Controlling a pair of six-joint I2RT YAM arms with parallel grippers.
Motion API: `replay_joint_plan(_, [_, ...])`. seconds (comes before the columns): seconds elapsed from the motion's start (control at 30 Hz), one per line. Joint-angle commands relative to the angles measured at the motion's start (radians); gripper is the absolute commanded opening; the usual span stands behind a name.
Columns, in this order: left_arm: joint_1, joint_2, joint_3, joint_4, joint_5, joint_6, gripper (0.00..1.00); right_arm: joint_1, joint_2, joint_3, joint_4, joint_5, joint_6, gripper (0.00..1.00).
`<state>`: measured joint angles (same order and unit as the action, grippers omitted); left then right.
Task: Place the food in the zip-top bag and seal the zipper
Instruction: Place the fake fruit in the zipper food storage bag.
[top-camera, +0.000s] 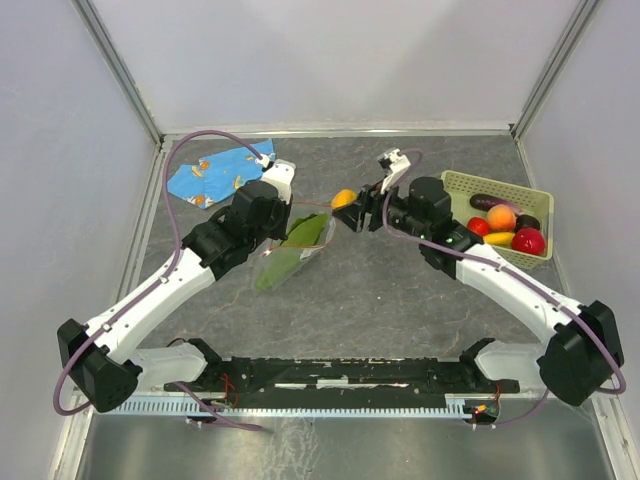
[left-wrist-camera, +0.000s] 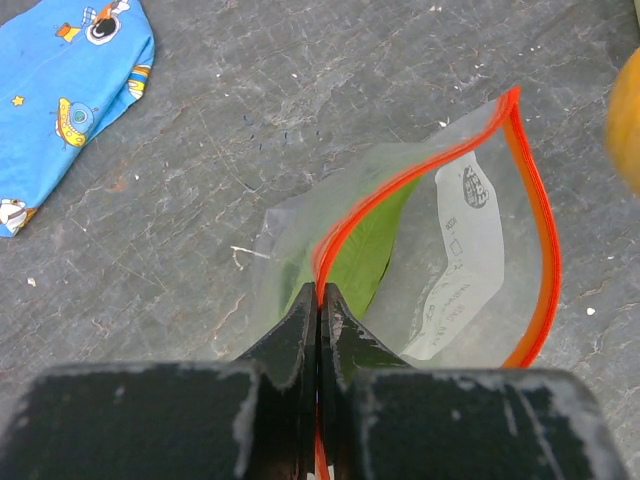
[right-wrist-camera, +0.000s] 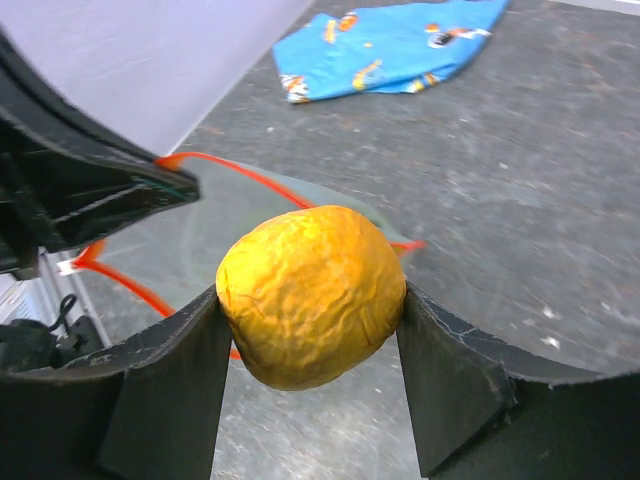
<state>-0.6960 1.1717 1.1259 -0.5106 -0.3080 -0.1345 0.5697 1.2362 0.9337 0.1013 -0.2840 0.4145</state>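
Observation:
The clear zip-top bag (top-camera: 290, 252) lies left of the table's middle with its mouth held open. My left gripper (left-wrist-camera: 320, 298) is shut on the red-orange zipper (left-wrist-camera: 545, 230) at the mouth's left edge. A long green leaf (left-wrist-camera: 365, 250) lies inside the bag (left-wrist-camera: 470, 250). My right gripper (right-wrist-camera: 310, 320) is shut on a wrinkled yellow-orange orange (right-wrist-camera: 310, 295) and hangs just right of the bag's mouth (right-wrist-camera: 250, 180). From above, that orange (top-camera: 343, 198) shows at the right gripper's (top-camera: 348, 208) tip. More food sits in the basket: an eggplant (top-camera: 490, 201), a peach (top-camera: 501, 217), a banana (top-camera: 498, 238) and a red round fruit (top-camera: 529, 241).
A pale green basket (top-camera: 455, 182) stands at the right, beside the right arm. A blue cloth with orange prints (top-camera: 220, 168) lies at the back left, behind the left arm. White walls and metal rails bound the table.

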Motion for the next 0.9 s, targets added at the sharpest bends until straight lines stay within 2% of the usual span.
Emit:
replay_joint_plan(0.0, [0.003, -0.026, 0.004, 0.066, 0.028, -0.003, 0.03, 0.077, 0.055, 0.029, 0.170, -0.035, -0.030, 0.48])
replay_joint_plan(0.2, [0.004, -0.027, 0.003, 0.066, 0.046, -0.004, 0.03, 0.169, 0.159, 0.081, 0.182, -0.052, -0.056, 0.49])
replay_joint_plan(0.37, [0.003, -0.036, -0.002, 0.074, 0.063, -0.006, 0.03, 0.197, 0.251, 0.106, 0.191, -0.030, -0.033, 0.52])
replay_joint_plan(0.6, [0.003, -0.033, -0.006, 0.080, 0.080, -0.009, 0.03, 0.220, 0.354, 0.176, 0.143, -0.077, -0.010, 0.61])
replay_joint_plan(0.87, [0.003, -0.035, -0.008, 0.080, 0.067, -0.010, 0.03, 0.220, 0.370, 0.208, 0.070, -0.021, -0.018, 0.74])
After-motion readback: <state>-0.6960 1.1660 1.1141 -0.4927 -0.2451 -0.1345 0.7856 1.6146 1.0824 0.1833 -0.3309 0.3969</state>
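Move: The right hand holds the orange fake fruit, and the bag's open mouth lies about 9 cm to its left, 3 cm back and 7 cm below. The leaf inside the bag is some 11 cm left, 6 cm back and 13 cm down; the left fingertips pinching the rim are about 15 cm left, 6 cm back and 4 cm lower. From the left hand the mouth's middle is roughly 7 cm right, 3 cm ahead and 3 cm below. The right hand carries the fruit about 11 cm left, then also 7 cm down into the left-held bag mouth. ##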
